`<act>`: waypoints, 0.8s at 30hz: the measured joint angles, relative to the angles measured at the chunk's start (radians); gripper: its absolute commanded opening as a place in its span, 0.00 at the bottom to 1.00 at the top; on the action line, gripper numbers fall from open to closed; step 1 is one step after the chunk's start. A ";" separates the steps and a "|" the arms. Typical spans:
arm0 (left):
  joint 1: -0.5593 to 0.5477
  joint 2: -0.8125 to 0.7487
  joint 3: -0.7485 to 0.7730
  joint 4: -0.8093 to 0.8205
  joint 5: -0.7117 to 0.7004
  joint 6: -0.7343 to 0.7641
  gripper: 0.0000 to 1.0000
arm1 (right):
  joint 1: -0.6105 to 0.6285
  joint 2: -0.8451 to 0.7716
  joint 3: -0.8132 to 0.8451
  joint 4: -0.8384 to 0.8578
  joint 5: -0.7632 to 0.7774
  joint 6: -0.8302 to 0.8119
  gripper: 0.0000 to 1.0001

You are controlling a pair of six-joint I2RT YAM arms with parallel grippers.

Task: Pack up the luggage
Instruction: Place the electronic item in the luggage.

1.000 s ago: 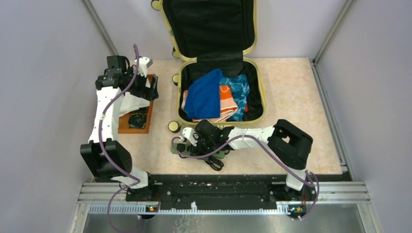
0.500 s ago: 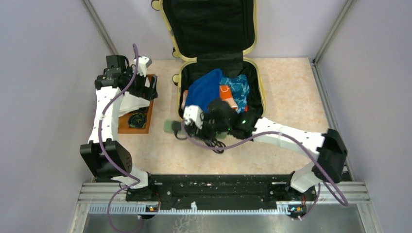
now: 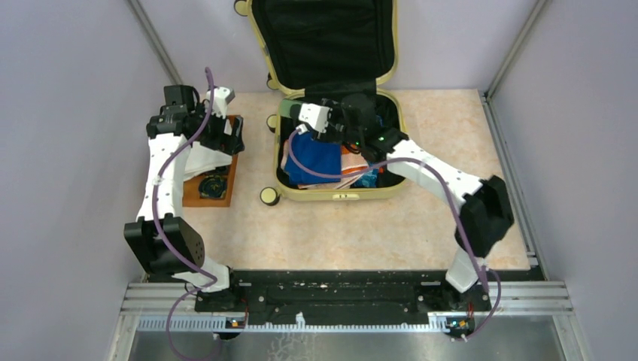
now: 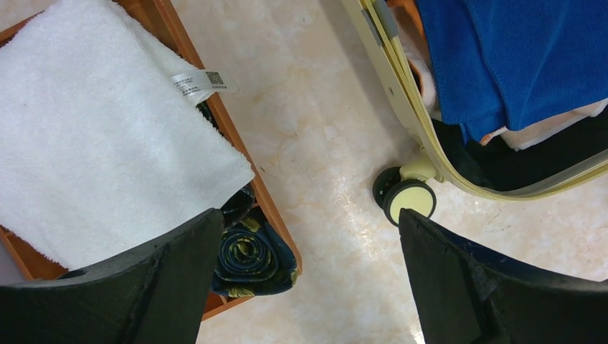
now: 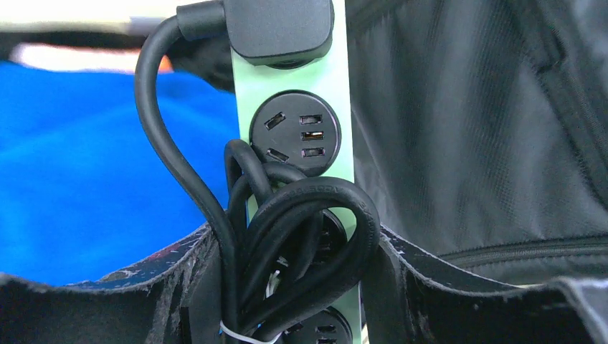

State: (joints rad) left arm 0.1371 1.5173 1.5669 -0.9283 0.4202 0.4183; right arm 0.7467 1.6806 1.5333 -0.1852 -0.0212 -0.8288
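Note:
The luggage (image 3: pixel 342 195), a pale yellow hard-shell case, lies open at the back of the table with its black-lined lid (image 3: pixel 323 37) propped upright. Folded clothes fill it, a blue cloth (image 3: pixel 312 158) on top. My right gripper (image 3: pixel 299 114) hangs over the case's back left corner, shut on a pale green power strip (image 5: pixel 294 136) with its coiled black cable (image 5: pixel 308 229). Both fingers (image 5: pixel 444 287) press against the strip and the cable bundle. My left gripper (image 3: pixel 235 139) hovers open and empty above the wooden tray (image 3: pixel 192 197), left of the case.
The tray holds a white towel (image 4: pixel 93 143) and a rolled dark blue and yellow cloth (image 4: pixel 251 254). A suitcase wheel (image 4: pixel 410 201) stands on the marble-patterned table between tray and case. Grey walls close in left, right and behind.
My right arm has carried the power strip from the table in front of the luggage up and over the clothes to the case's back left. The left arm has stayed still.

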 measured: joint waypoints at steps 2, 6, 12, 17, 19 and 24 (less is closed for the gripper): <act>0.000 0.008 0.000 0.001 0.002 0.000 0.98 | -0.037 0.082 0.000 0.059 0.023 -0.064 0.00; 0.001 0.048 0.006 0.003 0.005 0.000 0.98 | -0.101 0.257 0.016 0.173 0.058 -0.182 0.00; 0.001 0.098 0.008 0.010 0.005 0.000 0.98 | -0.171 0.438 0.122 0.245 0.043 -0.303 0.00; 0.002 0.128 0.020 0.013 0.004 0.000 0.98 | -0.203 0.524 0.201 0.331 0.019 -0.386 0.00; 0.002 0.138 0.024 0.017 0.001 0.000 0.98 | -0.212 0.549 0.224 0.359 0.007 -0.407 0.00; 0.002 0.179 0.040 0.023 -0.004 0.000 0.98 | -0.222 0.595 0.254 0.393 -0.035 -0.417 0.00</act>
State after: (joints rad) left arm 0.1394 1.6962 1.6066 -0.9054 0.4164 0.4183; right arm 0.5251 2.2757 1.7878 0.2073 -0.0563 -1.2461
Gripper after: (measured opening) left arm 0.982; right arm 0.571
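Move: At the far end of the luggage, the strip of lining by the hinge that the power strip is bound for lies about 22 cm ahead of the right hand, 3 cm right and 20 cm below. The blue cloth lies 5 cm ahead, 4 cm left; the striped towel 3 cm ahead, 7 cm right; the patterned blue cloth 5 cm ahead, 13 cm right, all some 20 cm below. From the left hand the far end is 22 cm ahead, 28 cm right, 16 cm below. Carrying the power strip and its bundled cord in a kept grip, the right hand swings forward about 19 cm and down some 12 cm over the clothes towards the luggage's hinge end, quick at first, then easing off, turning clockwise and rolling its left side down. The empty left hand, still open, sinks about 5 cm and drifts 3 cm forward near the tray. ##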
